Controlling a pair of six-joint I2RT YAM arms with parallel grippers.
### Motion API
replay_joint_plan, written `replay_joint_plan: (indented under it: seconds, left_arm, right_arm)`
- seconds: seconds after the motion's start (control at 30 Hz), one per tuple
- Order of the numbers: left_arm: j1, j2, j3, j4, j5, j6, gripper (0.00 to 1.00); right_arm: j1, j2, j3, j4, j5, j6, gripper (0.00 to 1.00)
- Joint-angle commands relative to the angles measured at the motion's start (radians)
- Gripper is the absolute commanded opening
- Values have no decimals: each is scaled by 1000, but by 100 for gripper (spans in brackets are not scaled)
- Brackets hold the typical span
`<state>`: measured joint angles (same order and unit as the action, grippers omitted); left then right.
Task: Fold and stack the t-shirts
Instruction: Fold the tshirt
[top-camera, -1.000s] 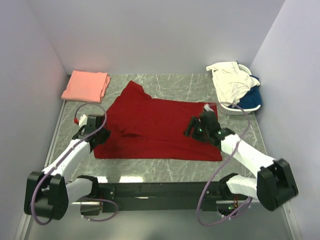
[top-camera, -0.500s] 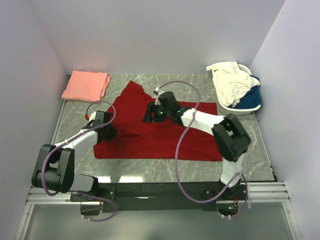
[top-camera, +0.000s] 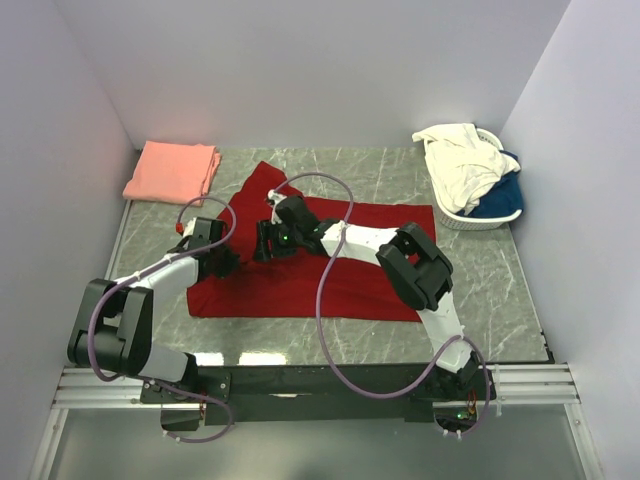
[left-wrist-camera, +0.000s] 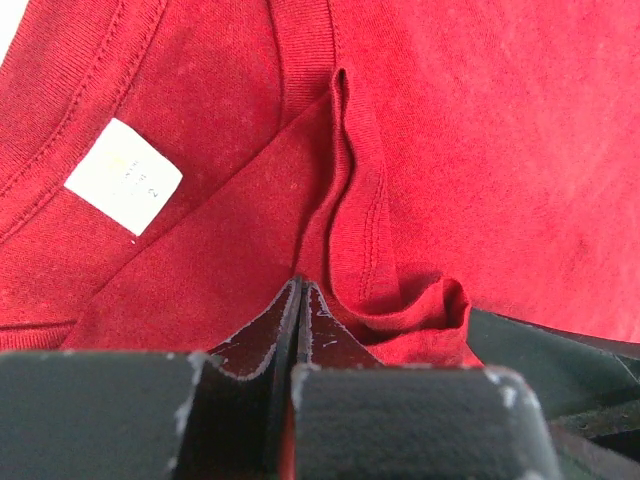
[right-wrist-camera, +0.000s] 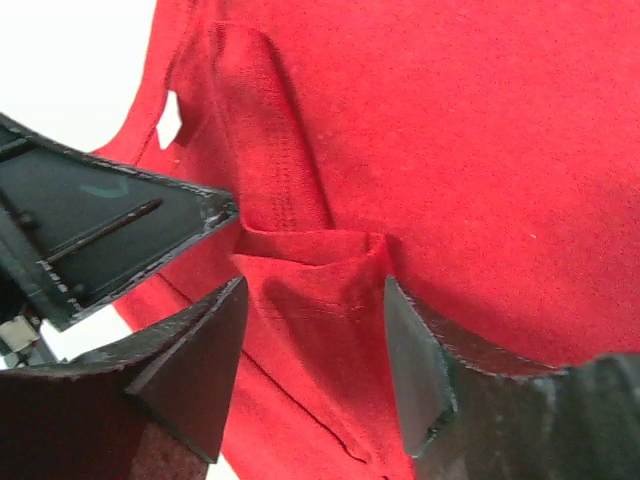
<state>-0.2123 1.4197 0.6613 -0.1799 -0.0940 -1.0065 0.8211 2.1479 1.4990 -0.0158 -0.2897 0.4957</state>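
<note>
The deep red t-shirt (top-camera: 350, 275) lies spread flat across the middle of the table. My left gripper (top-camera: 222, 262) sits at its collar end, by the white neck label (left-wrist-camera: 122, 176). Its jaws (left-wrist-camera: 300, 287) are shut, and a ridge of red cloth (left-wrist-camera: 345, 200) runs up from the tips. My right gripper (top-camera: 262, 243) reaches in from the right, close beside the left one. It is open (right-wrist-camera: 312, 300), with its fingers on either side of a raised fold of the red shirt (right-wrist-camera: 320, 265). A folded salmon pink t-shirt (top-camera: 172, 170) lies at the back left.
A white slatted basket (top-camera: 470, 218) stands at the back right, holding a cream-white tee (top-camera: 455, 160) and a blue one (top-camera: 502, 195). The left gripper's black body (right-wrist-camera: 110, 230) fills the left of the right wrist view. Walls close off the back and both sides.
My right arm has swept left across the red shirt, from its right edge to the collar end, and its jaws have narrowed a little. The left gripper has moved slightly rightward over the shirt.
</note>
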Motion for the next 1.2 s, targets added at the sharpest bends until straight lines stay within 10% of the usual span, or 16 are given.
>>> replay_joint_plan:
  seconds: [0.0, 0.5, 1.17]
  left_arm:
    - [-4, 4, 35, 30, 14, 20, 4]
    - [-4, 30, 80, 37, 36, 20, 4]
    - [-4, -18, 164, -12, 16, 37, 25]
  right_arm:
    - [1, 4, 53, 2, 34, 1, 63]
    - [0, -32, -2, 7, 95, 20, 7]
    - [-46, -192, -192, 83, 288, 86, 1]
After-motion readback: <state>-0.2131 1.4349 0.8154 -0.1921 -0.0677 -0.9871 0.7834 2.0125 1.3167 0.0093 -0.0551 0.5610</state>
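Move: The raised fold of the red t-shirt stands between the right hand's open fingers, only about 1 cm to the left of their midpoint and 1 cm below. The white neck tag lies some 9 cm left of that hand and 4 cm back, and the far sleeve about 20 cm ahead and 1 cm right. From the left hand, whose shut fingertips are already at the cloth, that fold is about 3 cm ahead and 3 cm right, nearly level. The right fingers shut on the raised fold of the red t-shirt and pinch it, then draw it about 6 cm right and a little forward, dipping about 2 cm before coming back up, with the wrist turning some 15 degrees clockwise. Meanwhile the left hand comes free of the cloth, rising and reaching forward about 5 cm each way, and its fingers part slightly. ##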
